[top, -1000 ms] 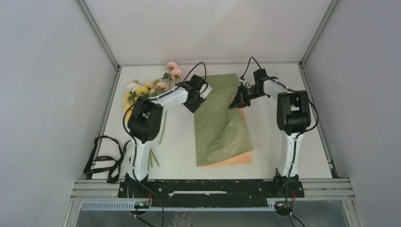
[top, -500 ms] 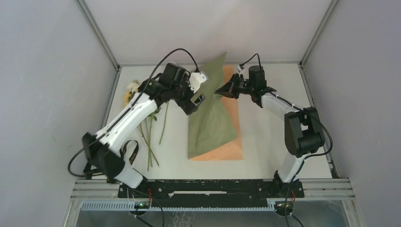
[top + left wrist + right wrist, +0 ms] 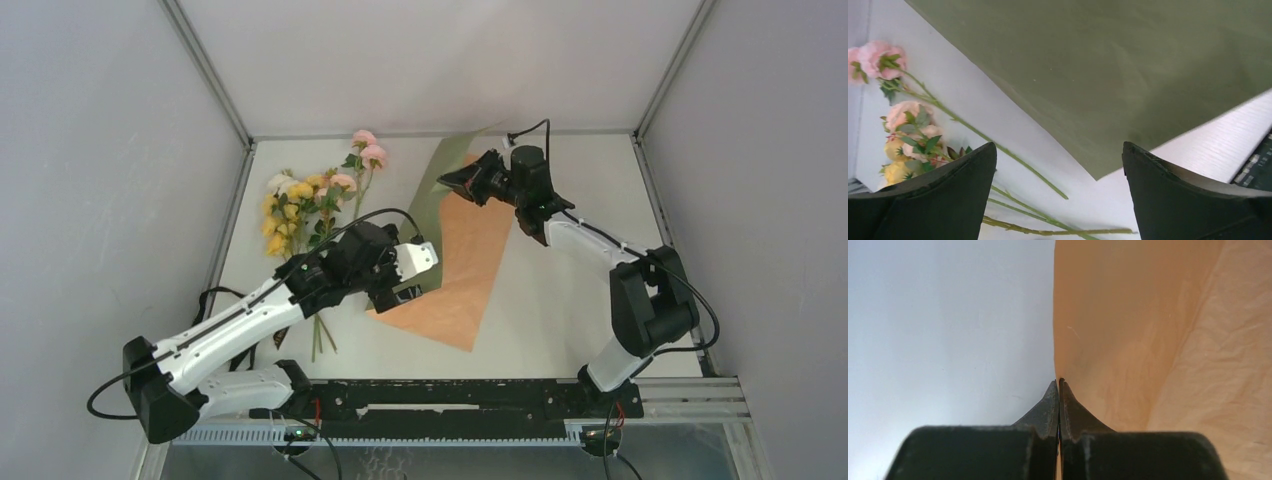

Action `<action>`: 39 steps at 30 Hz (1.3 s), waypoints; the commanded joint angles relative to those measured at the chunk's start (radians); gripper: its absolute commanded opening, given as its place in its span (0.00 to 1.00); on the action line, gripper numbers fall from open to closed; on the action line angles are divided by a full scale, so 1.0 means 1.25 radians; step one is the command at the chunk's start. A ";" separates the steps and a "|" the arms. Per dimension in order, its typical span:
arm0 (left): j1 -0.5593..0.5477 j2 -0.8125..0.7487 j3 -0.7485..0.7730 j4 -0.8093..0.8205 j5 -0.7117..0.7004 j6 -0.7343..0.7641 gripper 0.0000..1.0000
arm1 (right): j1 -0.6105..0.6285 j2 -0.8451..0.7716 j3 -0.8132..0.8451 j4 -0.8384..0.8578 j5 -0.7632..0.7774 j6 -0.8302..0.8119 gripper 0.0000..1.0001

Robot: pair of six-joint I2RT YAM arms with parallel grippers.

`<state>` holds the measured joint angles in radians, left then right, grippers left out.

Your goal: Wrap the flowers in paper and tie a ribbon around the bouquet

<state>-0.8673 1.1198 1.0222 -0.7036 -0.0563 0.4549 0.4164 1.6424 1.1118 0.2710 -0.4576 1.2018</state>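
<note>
The paper (image 3: 455,265) lies mid-table, mostly peach side up, with an olive strip (image 3: 440,180) raised along its far left edge. My right gripper (image 3: 448,184) is shut on that raised edge; in the right wrist view the jaws (image 3: 1059,382) pinch the peach sheet (image 3: 1148,340). My left gripper (image 3: 405,288) hovers open and empty by the paper's near left edge. Between its fingers (image 3: 1059,150) I see the olive side (image 3: 1123,75) and green stems (image 3: 1038,220). The flowers (image 3: 310,200) lie loose at the left. The black ribbon (image 3: 207,298) shows partly behind the left arm.
Grey walls (image 3: 120,200) close in the table on three sides. A metal rail (image 3: 450,400) holding the arm bases runs along the near edge. The left arm (image 3: 230,330) stretches low across the near left corner, over the flower stems.
The left gripper has opened, let go of the paper and drawn back toward the near side. The right gripper has carried its paper edge leftward, turning the sheet peach side up.
</note>
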 commanded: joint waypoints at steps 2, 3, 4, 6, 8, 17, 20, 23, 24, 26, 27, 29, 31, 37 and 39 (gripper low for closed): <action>0.002 -0.053 -0.101 0.201 -0.030 0.049 1.00 | 0.019 -0.056 0.010 0.007 0.076 0.016 0.00; 0.003 -0.057 -0.113 0.205 -0.007 0.048 1.00 | 0.022 -0.058 0.009 0.003 0.081 0.013 0.00; 0.002 -0.059 -0.122 0.208 0.020 0.045 1.00 | 0.024 -0.058 0.009 0.001 0.086 0.013 0.00; 0.003 -0.071 -0.133 0.204 0.074 0.040 1.00 | 0.026 -0.060 0.010 -0.001 0.095 0.014 0.00; 0.002 -0.089 -0.145 0.203 0.106 0.040 1.00 | 0.028 -0.064 0.010 -0.002 0.106 0.016 0.00; 0.001 -0.085 -0.186 0.272 0.060 0.034 1.00 | 0.027 -0.091 0.010 -0.016 0.151 -0.002 0.00; 0.003 -0.058 -0.193 0.380 -0.121 0.016 1.00 | 0.027 -0.093 0.010 -0.024 0.141 -0.011 0.00; 0.035 -0.009 -0.161 0.434 -0.204 -0.030 0.95 | 0.027 -0.095 0.010 -0.036 0.126 -0.030 0.00; 0.054 0.004 -0.144 0.430 -0.195 -0.060 0.82 | 0.028 -0.096 0.010 -0.039 0.121 -0.041 0.00; 0.105 0.024 -0.111 0.410 -0.142 -0.130 0.46 | 0.026 -0.102 0.010 -0.048 0.107 -0.072 0.00; 0.130 0.030 -0.101 0.402 -0.106 -0.162 0.27 | 0.023 -0.108 0.010 -0.058 0.099 -0.100 0.00; 0.176 0.035 -0.095 0.398 -0.042 -0.212 0.10 | 0.010 -0.118 0.010 -0.087 0.078 -0.158 0.01; 0.220 0.037 -0.094 0.399 0.028 -0.257 0.06 | -0.016 -0.133 0.014 -0.143 0.059 -0.223 0.20; 0.447 0.083 -0.093 0.489 0.298 -0.529 0.00 | -0.104 -0.230 0.013 -0.405 0.157 -0.451 0.61; 0.544 0.128 -0.098 0.551 0.376 -0.667 0.00 | -0.131 -0.262 0.013 -0.467 0.193 -0.507 0.64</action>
<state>-0.3786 1.2007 0.8490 -0.1833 0.1425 -0.0109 0.3134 1.4208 1.1114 -0.1139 -0.3168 0.7979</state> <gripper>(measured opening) 0.006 0.612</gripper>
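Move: Below and ahead of the open left hand hangs the green flap of the paper, its middle about 10 cm forward, 4 cm to the right and 12 cm down. The paper's near-left corner is roughly 4 cm back, 6 cm left and 17 cm down; the pink flower heads are some 27 cm ahead and 6 cm left. From the right hand, which already pinches the raised paper, that flap's middle is about 6 cm back, 3 cm left and 15 cm lower. Hovering first with barely any travel, the left hand then sweeps about 12 cm forward and 7 cm left towards the flowers, shutting on the paper's raised edge on the way and turning some 35 degrees counter-clockwise as its left side dips. The right hand keeps its pinch almost in place until the left has closed, then opens, lets go and draws about 7 cm to the right, rolling left side down. ##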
